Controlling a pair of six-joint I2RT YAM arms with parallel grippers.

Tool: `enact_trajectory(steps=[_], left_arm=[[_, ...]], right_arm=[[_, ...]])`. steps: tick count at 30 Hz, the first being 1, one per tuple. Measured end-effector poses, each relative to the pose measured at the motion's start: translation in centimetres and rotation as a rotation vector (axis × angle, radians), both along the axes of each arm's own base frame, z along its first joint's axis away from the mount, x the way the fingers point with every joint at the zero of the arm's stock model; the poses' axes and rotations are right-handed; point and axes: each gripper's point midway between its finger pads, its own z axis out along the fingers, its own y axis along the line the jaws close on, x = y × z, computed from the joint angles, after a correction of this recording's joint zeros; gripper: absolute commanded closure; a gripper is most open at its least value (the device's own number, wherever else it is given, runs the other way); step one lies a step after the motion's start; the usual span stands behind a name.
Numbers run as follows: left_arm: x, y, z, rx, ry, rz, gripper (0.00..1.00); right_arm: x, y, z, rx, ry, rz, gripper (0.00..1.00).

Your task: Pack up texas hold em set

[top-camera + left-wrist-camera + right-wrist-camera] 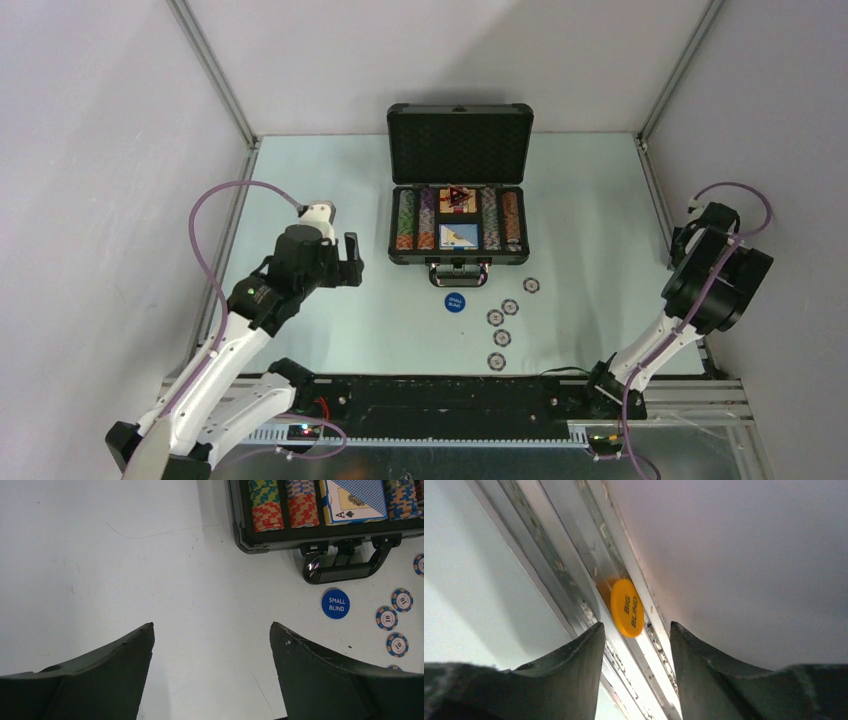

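Observation:
The dark briefcase (pixel 400 255) stands open at the back middle, with rows of striped chips (pixel 406 220), a blue-backed card box (pixel 460 237) and a reddish box (pixel 457 198) inside. In front of it lie the blue "SMALL BLIND" button (pixel 454 302) and several loose chips (pixel 502 338). My left gripper (pixel 346 262) hovers open to the left of the case, over bare table, and holds nothing (pixel 211 630). My right gripper (pixel 636 627) is open at the table's right edge (pixel 685 240). The orange "BIG BLIND" button (pixel 627 607) stands on edge in the rail just beyond its tips, untouched.
An aluminium frame rail (pixel 574 580) runs along the right wall where the orange button is lodged. The case handle (pixel 340 572) sticks out toward the blue button (pixel 335 604) and the loose chips (pixel 386 618). The case lid (pixel 460 145) stands upright at the back.

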Motion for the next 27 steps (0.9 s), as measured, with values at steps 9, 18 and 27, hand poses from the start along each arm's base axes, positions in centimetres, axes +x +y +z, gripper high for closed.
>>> enact_trajectory(steps=[9, 18, 27], left_arm=[[0.0, 0.0, 0.0, 0.000, 0.000, 0.000, 0.10], [0.0, 0.0, 0.0, 0.000, 0.000, 0.000, 0.10], [0.0, 0.1, 0.0, 0.004, -0.001, 0.005, 0.10]], right_arm=[[-1.6, 0.4, -0.9, 0.089, 0.038, 0.031, 0.47], [-0.8, 0.7, -1.4, 0.118, 0.061, 0.054, 0.66], [-0.6, 0.9, -1.6, 0.136, 0.073, 0.055, 0.67]])
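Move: Just beyond the right fingertips, the orange BIG BLIND button stands tilted in the metal channel, about 2 cm ahead, 2 cm right and 3 cm below that hand. The side wall rises some 4 cm to the hand's right and the table edge runs about 3 cm to its left, both roughly 2 cm ahead. From the idle left hand the button lies some 90 cm right, 9 cm ahead and 19 cm lower. Easing back and slightly down by about 1.5 cm, the right hand then sinks a little more into the channel and creeps forward about 1 cm and slightly left, its left side rolling up some 8 degrees. Meanwhile the fingers narrow from over half open to about a third, the wall-side tip coming close over the BIG BLIND button's near edge; contact can't be seen. ##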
